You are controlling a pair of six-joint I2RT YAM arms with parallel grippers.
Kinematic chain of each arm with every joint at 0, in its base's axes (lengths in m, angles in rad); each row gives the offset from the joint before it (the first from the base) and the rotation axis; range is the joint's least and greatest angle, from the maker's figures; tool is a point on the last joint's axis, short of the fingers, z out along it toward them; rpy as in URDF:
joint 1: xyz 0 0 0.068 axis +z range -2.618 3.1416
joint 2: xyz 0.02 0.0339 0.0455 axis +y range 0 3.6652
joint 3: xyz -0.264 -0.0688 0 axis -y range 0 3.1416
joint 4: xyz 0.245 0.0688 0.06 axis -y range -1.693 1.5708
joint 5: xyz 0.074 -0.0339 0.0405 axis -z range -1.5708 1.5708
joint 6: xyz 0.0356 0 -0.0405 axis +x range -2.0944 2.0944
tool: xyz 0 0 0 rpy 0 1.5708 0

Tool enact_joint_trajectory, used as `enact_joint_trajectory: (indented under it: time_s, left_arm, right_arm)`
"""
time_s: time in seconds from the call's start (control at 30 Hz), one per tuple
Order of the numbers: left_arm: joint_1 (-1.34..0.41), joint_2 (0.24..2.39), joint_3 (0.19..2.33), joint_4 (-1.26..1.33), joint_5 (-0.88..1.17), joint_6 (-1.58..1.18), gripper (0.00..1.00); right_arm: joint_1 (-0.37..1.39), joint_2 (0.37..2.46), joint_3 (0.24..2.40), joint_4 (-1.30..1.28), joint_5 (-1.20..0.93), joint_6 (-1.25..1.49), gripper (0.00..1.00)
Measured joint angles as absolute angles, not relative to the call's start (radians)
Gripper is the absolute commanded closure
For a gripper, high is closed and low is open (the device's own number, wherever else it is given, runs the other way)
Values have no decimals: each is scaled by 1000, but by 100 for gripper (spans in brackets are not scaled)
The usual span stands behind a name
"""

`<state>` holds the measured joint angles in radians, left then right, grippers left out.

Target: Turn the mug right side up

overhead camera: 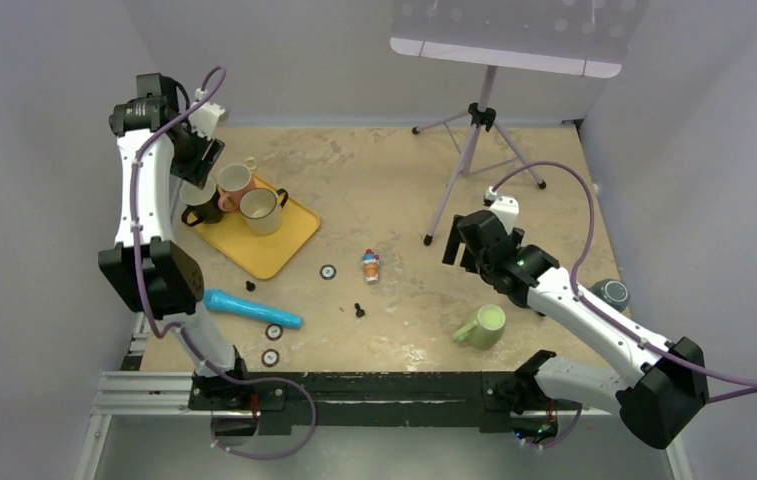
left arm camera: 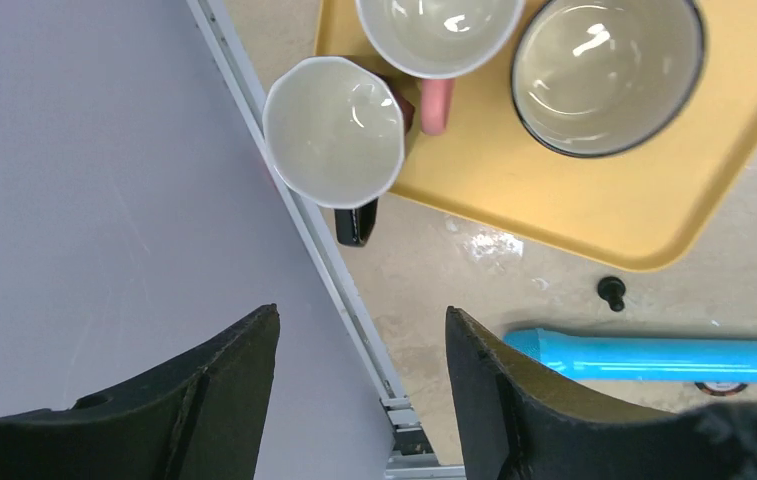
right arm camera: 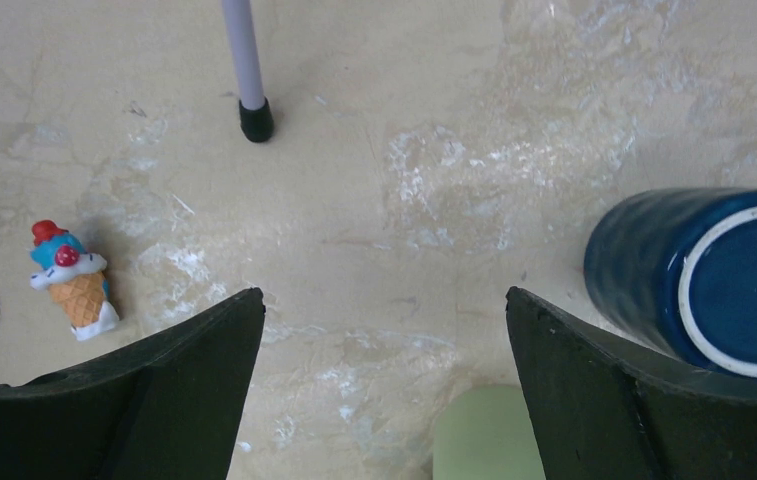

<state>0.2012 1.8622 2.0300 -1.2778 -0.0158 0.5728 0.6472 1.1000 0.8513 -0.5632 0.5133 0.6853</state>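
A dark blue mug (right arm camera: 724, 280) stands upside down, its white-ringed base facing up, at the right of the right wrist view. In the top view the blue mug (overhead camera: 611, 294) sits at the table's right edge, beside my right arm. My right gripper (right arm camera: 384, 300) hovers open over bare table to the left of it, nothing between its fingers. A green mug (overhead camera: 482, 326) sits near the front, upside down. My left gripper (left arm camera: 362, 325) is open and empty, held high over the table's left edge above a black mug (left arm camera: 334, 130).
A yellow tray (overhead camera: 279, 255) at the left carries a pink mug (overhead camera: 234, 183) and a cream mug (overhead camera: 262, 208), both mouth up. A blue tube (overhead camera: 252, 308), poker chips (overhead camera: 327, 271), an ice-cream toy (overhead camera: 370, 265) and a tripod leg (right arm camera: 246, 70) are also on the table.
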Motion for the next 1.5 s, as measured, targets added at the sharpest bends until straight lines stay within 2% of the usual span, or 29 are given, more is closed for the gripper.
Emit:
enact_joint_trajectory:
  time_s: [0.17, 0.33, 0.37, 0.43, 0.47, 0.53, 0.7, 0.83, 0.97, 1.13, 1.43, 1.5]
  left_arm:
    - [174, 1650, 1863, -1231, 51, 572, 33]
    - [128, 1439, 1594, -1168, 174, 565, 32]
    - [116, 1415, 1555, -1160, 191, 563, 32]
    - [87, 1365, 1472, -1137, 228, 560, 32]
    - [76, 1346, 1441, -1131, 249, 558, 32]
    - [67, 1318, 1401, -1124, 286, 557, 32]
    - [67, 1279, 1386, -1116, 357, 548, 32]
    - [67, 1247, 1375, -1116, 410, 540, 32]
    - [67, 1226, 1372, -1116, 443, 537, 31]
    - [67, 1219, 1372, -1116, 470, 534, 31]
    - [65, 1219, 1372, -1124, 492, 534, 31]
    - [65, 1219, 1372, -1125, 495, 535, 31]
  right_arm:
    - [650, 1095, 884, -706, 461, 741, 7]
    - [768, 1097, 1058, -994, 465, 846, 7]
    - [798, 1092, 1087, -1040, 460, 872, 9]
    - [835, 1074, 1101, -1092, 429, 907, 18]
    - [846, 1062, 1089, -1111, 400, 921, 24]
    - [856, 1041, 1023, -1124, 334, 941, 29]
    - [914, 1057, 884, -1178, 198, 993, 26]
    - [928, 1065, 858, -1151, 186, 1036, 31]
    - [928, 1093, 800, -1072, 210, 1087, 35]
    - [928, 1131, 770, -1052, 362, 1182, 43]
    - [928, 1215, 768, -1078, 617, 1388, 44]
    - [928, 1261, 768, -1085, 640, 1402, 50]
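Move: The upturned green mug, handle on its left side, lies roughly 10 cm behind my right hand, about 7 cm to its right and some 11 cm below. Level with that hand and about 18 cm to its right is the upturned blue mug; the ice-cream toy is about 5 cm ahead and 21 cm to its left. From my left hand, high over the tray's far-left corner, the green mug is about 68 cm right, 27 cm back and 18 cm lower. I draw my right hand back some 17 cm, rising slightly, then dipping with the fingers tipping down, then bring it about 6 cm forward again, lower and to the right, turning clockwise while the fingers narrow to about half open around the green mug's handle. Empty and still open, my left hand leaves the black mug, going right and back about 20 cm in all, staying high, its fingers tilting to the right. ##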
